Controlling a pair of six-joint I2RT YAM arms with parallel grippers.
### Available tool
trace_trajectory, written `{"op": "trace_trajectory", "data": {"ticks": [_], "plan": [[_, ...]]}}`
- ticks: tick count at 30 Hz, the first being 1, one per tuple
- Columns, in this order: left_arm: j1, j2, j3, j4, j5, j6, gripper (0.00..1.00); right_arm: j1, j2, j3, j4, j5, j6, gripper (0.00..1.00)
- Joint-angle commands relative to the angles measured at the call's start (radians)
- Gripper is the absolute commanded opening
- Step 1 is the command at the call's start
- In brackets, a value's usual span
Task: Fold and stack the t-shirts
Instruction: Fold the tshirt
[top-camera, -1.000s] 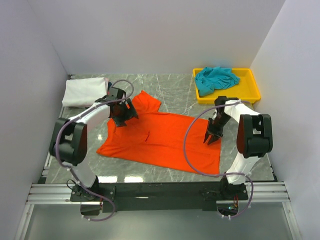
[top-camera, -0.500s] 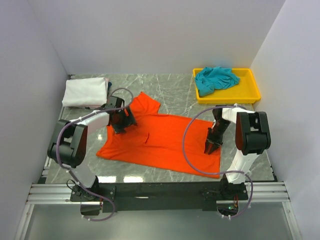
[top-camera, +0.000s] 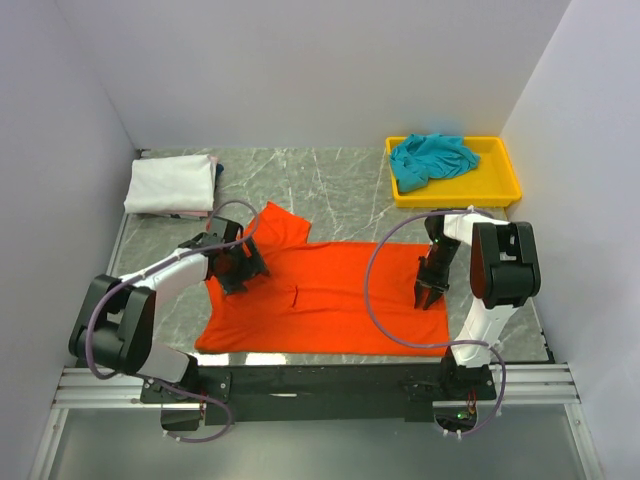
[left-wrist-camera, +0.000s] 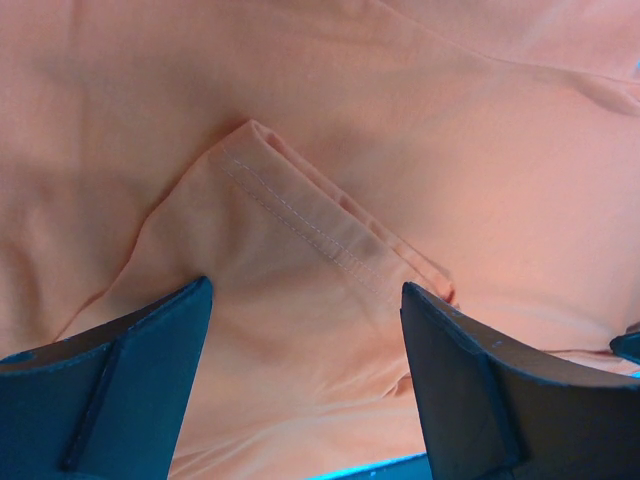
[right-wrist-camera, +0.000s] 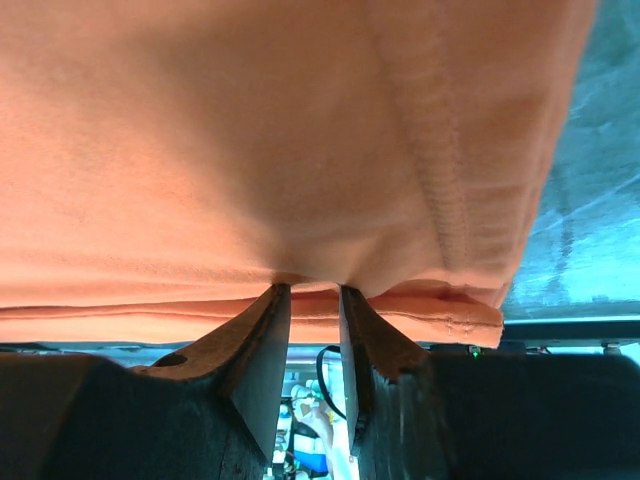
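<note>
The orange-red t-shirt (top-camera: 320, 300) lies spread across the middle of the table. A sleeve (top-camera: 282, 226) points toward the back. My left gripper (top-camera: 238, 272) stands open low over its left part. In the left wrist view a stitched hem fold (left-wrist-camera: 320, 225) lies just ahead of that gripper (left-wrist-camera: 306, 290). My right gripper (top-camera: 428, 295) is at the shirt's right edge. Its narrow jaws are slightly open, their tips pressed on the orange cloth (right-wrist-camera: 300, 200) in the right wrist view, at the gripper (right-wrist-camera: 312, 290). The white t-shirt (top-camera: 172, 185) lies folded at the back left. The teal t-shirt (top-camera: 432, 158) is crumpled in the tray.
A yellow plastic tray (top-camera: 505, 186) sits at the back right, against the right wall. White walls close in the table on three sides. Bare marble (top-camera: 350, 195) shows between the white shirt and the tray. The black base rail (top-camera: 320, 380) runs along the near edge.
Both arms have drawn back toward the near edge, and the orange-red shirt has slid with them. Its body now lies squarer, with the near hem closer to the table's front.
</note>
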Motion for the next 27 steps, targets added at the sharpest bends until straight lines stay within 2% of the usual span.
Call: {"op": "trace_trajectory", "data": {"ticks": [1, 7, 10, 15, 19, 22, 27], "plan": [[-0.011, -0.031, -0.055, -0.127, -0.039, -0.028, 0.84, -0.001, 0.018, -0.006, 0.051, 0.081, -0.018, 0.34], [-0.028, -0.098, -0.062, -0.153, -0.029, -0.032, 0.84, 0.0, 0.003, -0.029, 0.057, 0.07, -0.018, 0.34], [-0.028, -0.109, -0.016, -0.171, -0.033, -0.019, 0.84, -0.001, -0.018, -0.012, 0.051, 0.053, -0.008, 0.34], [-0.028, -0.082, 0.187, -0.233, -0.067, 0.018, 0.85, -0.004, -0.11, 0.098, 0.002, 0.041, 0.023, 0.34], [-0.024, 0.004, 0.358, -0.249, -0.081, 0.069, 0.87, -0.01, -0.133, 0.216, -0.017, 0.058, 0.032, 0.35], [-0.015, 0.075, 0.493, -0.251, -0.085, 0.106, 0.87, -0.046, -0.12, 0.302, 0.006, 0.097, 0.025, 0.35], [0.012, 0.173, 0.595, -0.233, -0.069, 0.133, 0.87, -0.052, -0.068, 0.337, 0.146, 0.162, 0.002, 0.38]]}}
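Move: My open left hand rests on the orange t-shirt. The shirt's far-left flap lies about 14 cm ahead and 6 cm to the right, the near hem some 19 cm straight back, and the white stack about 25 cm ahead and 19 cm left. From my right hand, also down on the cloth, the shirt's far-right corner is about 14 cm straight ahead, the yellow bin some 34 cm ahead and 6 cm right. With my left fingertips still on the shirt I drag it about 4 cm back towards me, while my right hand stays down on its side of the cloth. Then both hands come free and swing outward: left some 13 cm forward and 11 cm up towards the far-left flap, gripper wide open; right about 13 cm forward and rising towards the far-right corner, fingers tilting forward some 25 degrees, their narrow gap kept. ##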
